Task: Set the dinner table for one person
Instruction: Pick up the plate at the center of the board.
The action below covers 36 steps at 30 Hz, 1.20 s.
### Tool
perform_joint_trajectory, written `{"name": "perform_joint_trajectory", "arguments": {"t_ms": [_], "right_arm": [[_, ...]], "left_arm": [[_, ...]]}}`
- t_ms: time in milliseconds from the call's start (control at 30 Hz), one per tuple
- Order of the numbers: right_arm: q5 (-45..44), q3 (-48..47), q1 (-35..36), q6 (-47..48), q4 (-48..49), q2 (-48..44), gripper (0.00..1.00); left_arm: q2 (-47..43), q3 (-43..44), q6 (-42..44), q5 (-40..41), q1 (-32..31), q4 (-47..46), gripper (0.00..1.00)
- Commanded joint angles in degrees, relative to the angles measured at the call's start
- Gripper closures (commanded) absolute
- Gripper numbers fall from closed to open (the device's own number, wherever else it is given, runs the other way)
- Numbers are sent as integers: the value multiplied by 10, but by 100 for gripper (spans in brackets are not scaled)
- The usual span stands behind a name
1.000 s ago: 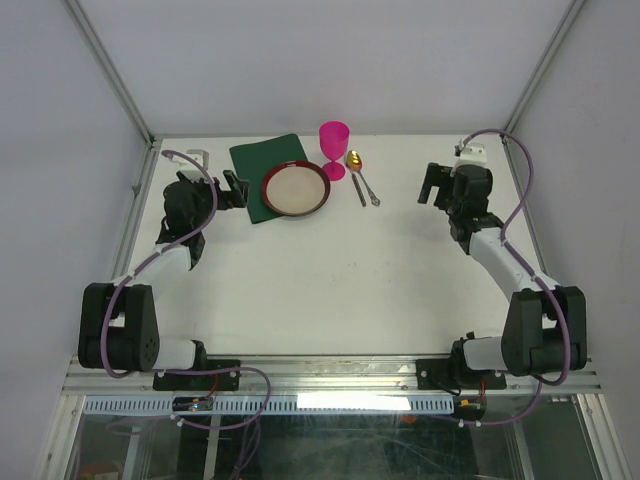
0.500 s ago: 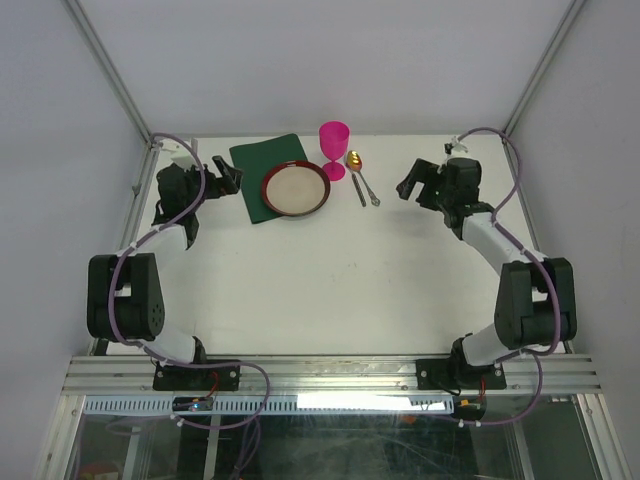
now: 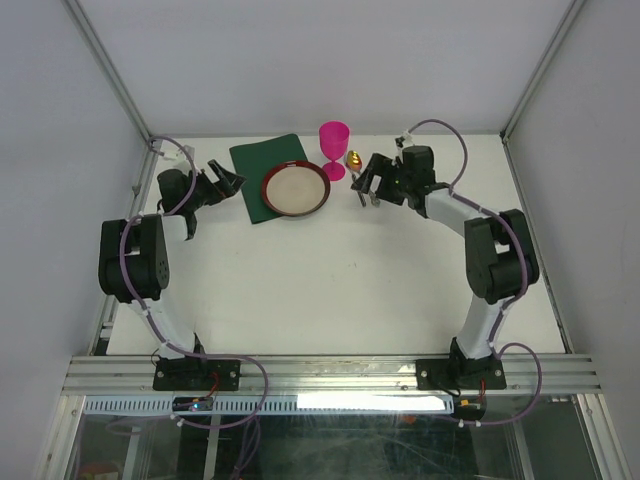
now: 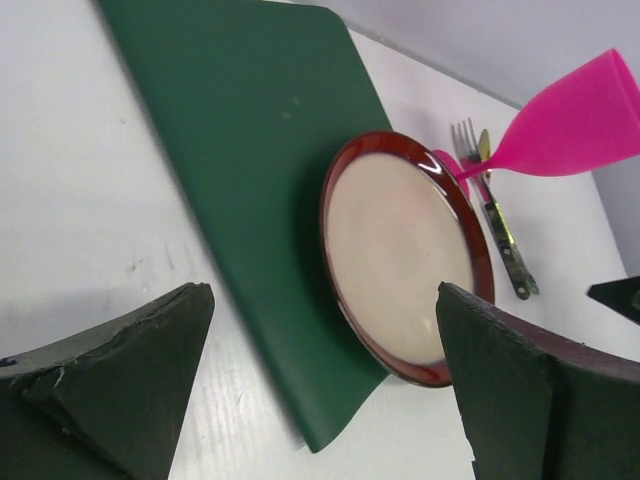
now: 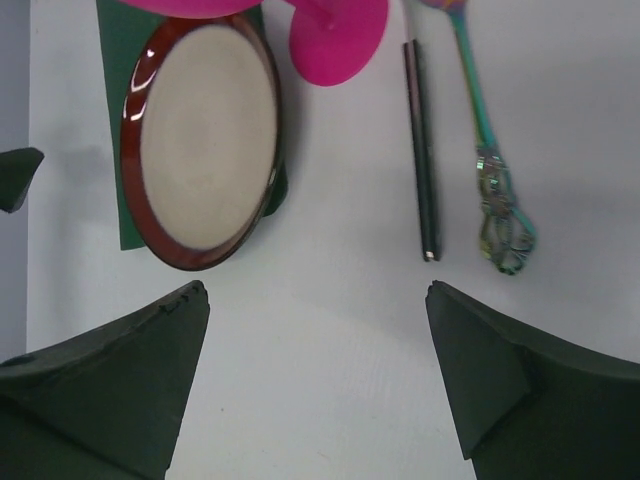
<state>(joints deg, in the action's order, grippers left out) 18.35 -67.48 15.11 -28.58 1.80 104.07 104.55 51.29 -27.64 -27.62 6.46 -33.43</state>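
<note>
On the white dinner table a dark green placemat lies at the back, and a red-rimmed plate overlaps its right edge. A pink goblet stands right of the plate. Beside it lie a gold-bowled spoon and a dark-handled utensil. My left gripper is open just left of the placemat, facing the placemat and the plate. My right gripper is open over the cutlery. Ahead of it lie the dark handle and the spoon's ornate handle.
Aluminium frame rails edge the table, with grey walls close behind and at both sides. The goblet's base stands just beyond the dark handle. A finger of the left gripper shows past the plate in the right wrist view.
The right gripper has swung left from the table's right side to the cutlery. The left gripper has come down near the placemat's left edge. Nothing on the table has moved.
</note>
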Motion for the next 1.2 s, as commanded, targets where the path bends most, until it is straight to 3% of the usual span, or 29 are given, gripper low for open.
{"name": "perform_joint_trajectory", "arguments": {"t_ms": [0, 233, 633, 733, 867, 1067, 1167], "right_arm": [[26, -73, 38, -13, 13, 27, 7], [30, -140, 75, -15, -3, 74, 7], [48, -167, 95, -5, -16, 92, 8], [45, -174, 98, 0, -30, 93, 8], [46, -172, 102, 0, -33, 88, 8], [33, -172, 120, 1, -29, 77, 8], [18, -168, 139, 6, -19, 70, 8]], "left_arm": [[16, 45, -47, -65, 1, -70, 1], [56, 56, -123, -118, 1, -168, 1], [43, 54, -166, -159, 10, -176, 1], [12, 4, -220, -189, 17, -313, 1], [-7, -43, -353, -190, 46, -457, 1], [-9, -70, -484, -202, 71, -568, 1], [-11, -60, -486, -241, 71, -595, 1]]}}
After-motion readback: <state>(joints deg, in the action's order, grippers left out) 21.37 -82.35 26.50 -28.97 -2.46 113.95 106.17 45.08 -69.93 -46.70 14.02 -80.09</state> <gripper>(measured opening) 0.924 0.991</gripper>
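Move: The plate lies about 18 cm to the right gripper's left, nearly level with it fore and aft and some 9 cm lower. The pink goblet stands about 7 cm ahead and 8 cm left of that gripper; the spoon is almost underneath it, about 3 cm ahead and 10 cm down. The green mat under the plate is centred about 26 cm left and 4 cm ahead. From the left gripper the plate is about 16 cm right, 2 cm back and 8 cm below. Swing the right gripper left some 11 cm, quickly at first and then creeping, passing on the near side of the goblet until it hovers by the plate's right rim; keep its height and open fingers, and turn it slightly counter-clockwise. Lift the left gripper about 12 cm clear of the table, late and fast, easing forward then back, rolling its left side down some 30 degrees and tipping the open fingers up. ##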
